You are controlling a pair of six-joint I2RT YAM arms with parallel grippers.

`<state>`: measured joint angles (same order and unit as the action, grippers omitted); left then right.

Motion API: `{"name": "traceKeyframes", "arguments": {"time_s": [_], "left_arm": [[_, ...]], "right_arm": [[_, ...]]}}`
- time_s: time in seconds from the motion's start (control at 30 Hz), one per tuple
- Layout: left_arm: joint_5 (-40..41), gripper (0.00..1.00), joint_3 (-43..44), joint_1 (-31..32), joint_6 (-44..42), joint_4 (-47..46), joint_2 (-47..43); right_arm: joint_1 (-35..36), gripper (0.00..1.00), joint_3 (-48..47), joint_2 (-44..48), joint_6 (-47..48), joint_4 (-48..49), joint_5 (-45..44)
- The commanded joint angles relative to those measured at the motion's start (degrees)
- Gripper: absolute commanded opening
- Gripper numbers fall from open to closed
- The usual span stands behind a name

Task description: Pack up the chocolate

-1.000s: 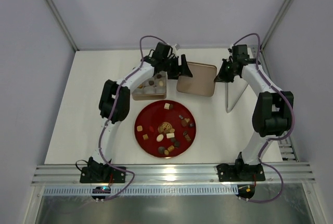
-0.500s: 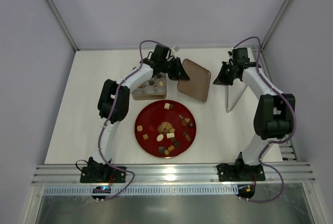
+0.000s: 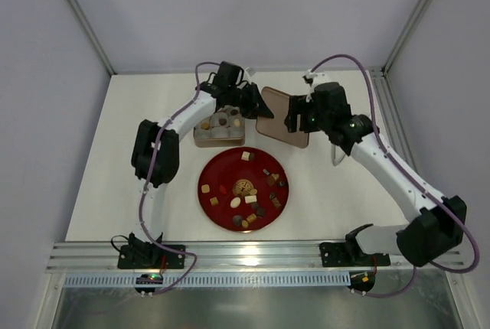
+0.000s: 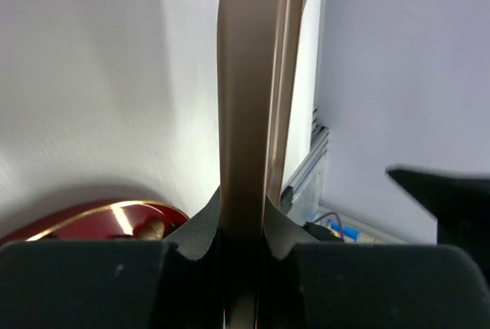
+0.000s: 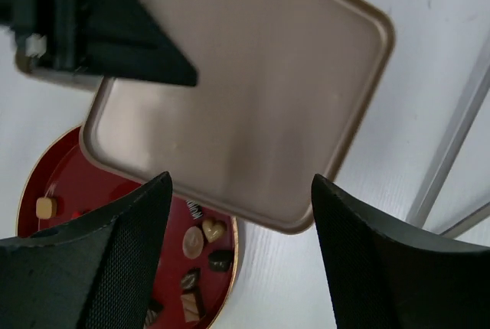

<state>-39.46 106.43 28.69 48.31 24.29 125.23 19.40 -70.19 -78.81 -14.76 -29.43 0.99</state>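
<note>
Several chocolates (image 3: 245, 190) lie on a round red plate (image 3: 210, 206), and a few more sit in a tan box (image 3: 220, 133) behind it. My left gripper (image 3: 256, 104) is shut on the left edge of the flat bronze lid (image 3: 277, 115), which is tilted up off the table. In the left wrist view the lid (image 4: 246, 99) runs edge-on between my left gripper (image 4: 245, 229). My right gripper (image 3: 295, 119) hangs open over the lid's right part, holding nothing. In the right wrist view the right gripper (image 5: 239, 191) stands wide above the lid (image 5: 245, 76) and the chocolates (image 5: 203, 241).
A white metal rod (image 3: 341, 145) leans at the right of the table, also in the right wrist view as the rod (image 5: 452, 138). The frame's posts stand at the back corners. The left gripper's black fingers cover the middle of the lid's left edge.
The left gripper has closed on the lid's edge and tipped it up, shifting it left. The right arm has swung left over the lid and its gripper has opened.
</note>
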Motion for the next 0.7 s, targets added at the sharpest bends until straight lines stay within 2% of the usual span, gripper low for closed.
{"name": "traceKeyframes", "arguments": {"time_s": [0.0,0.23,0.27,0.4,0.67], "left_arm": [[-5.36,0.00,-1.30,-2.23,5.64,3.39,-7.62],[-8.61,0.00,-10.35,-3.55,12.59,2.69,-14.30],[-8.96,0.00,-11.15,-3.55,13.03,2.69,-14.92],[-9.93,0.00,-14.93,-3.55,14.08,2.51,-18.26],[-11.78,0.00,-19.50,-3.55,14.09,2.78,-23.00]], "right_arm": [[11.31,0.75,3.64,9.08,8.07,3.50,-10.74],[31.89,0.75,7.44,13.33,17.22,2.71,-25.93],[33.06,0.76,7.61,12.80,18.01,2.19,-30.04],[38.60,0.76,7.44,10.34,23.18,1.92,-37.28],[41.86,0.78,5.86,4.90,28.56,3.32,-43.00]]}}
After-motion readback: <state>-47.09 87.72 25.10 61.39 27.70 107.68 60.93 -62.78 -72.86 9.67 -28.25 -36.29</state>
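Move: Already pinched by its left edge in the left hand, the lid has its middle about 6 cm to that hand's right and 3 cm below. From the open right hand, the lid's middle is about 4 cm ahead, 3 cm left and 7 cm lower. The box is level ahead with the left hand, some 15 cm to its left and 13 cm below; the red plate is about 21 cm back and 7 cm left of the left hand, 14 cm lower. Swinging back about 11 cm and left 10 cm, the right hand goes from over the lid's right part round to its near side, first rising 4 or 5 cm, then sinking again; its left side drops some 35 degrees while it turns counter-clockwise, fingers staying open. The left hand keeps its pinch and draws the lid back 7 cm and left 5 cm towards the box, lifting it 4 cm. ##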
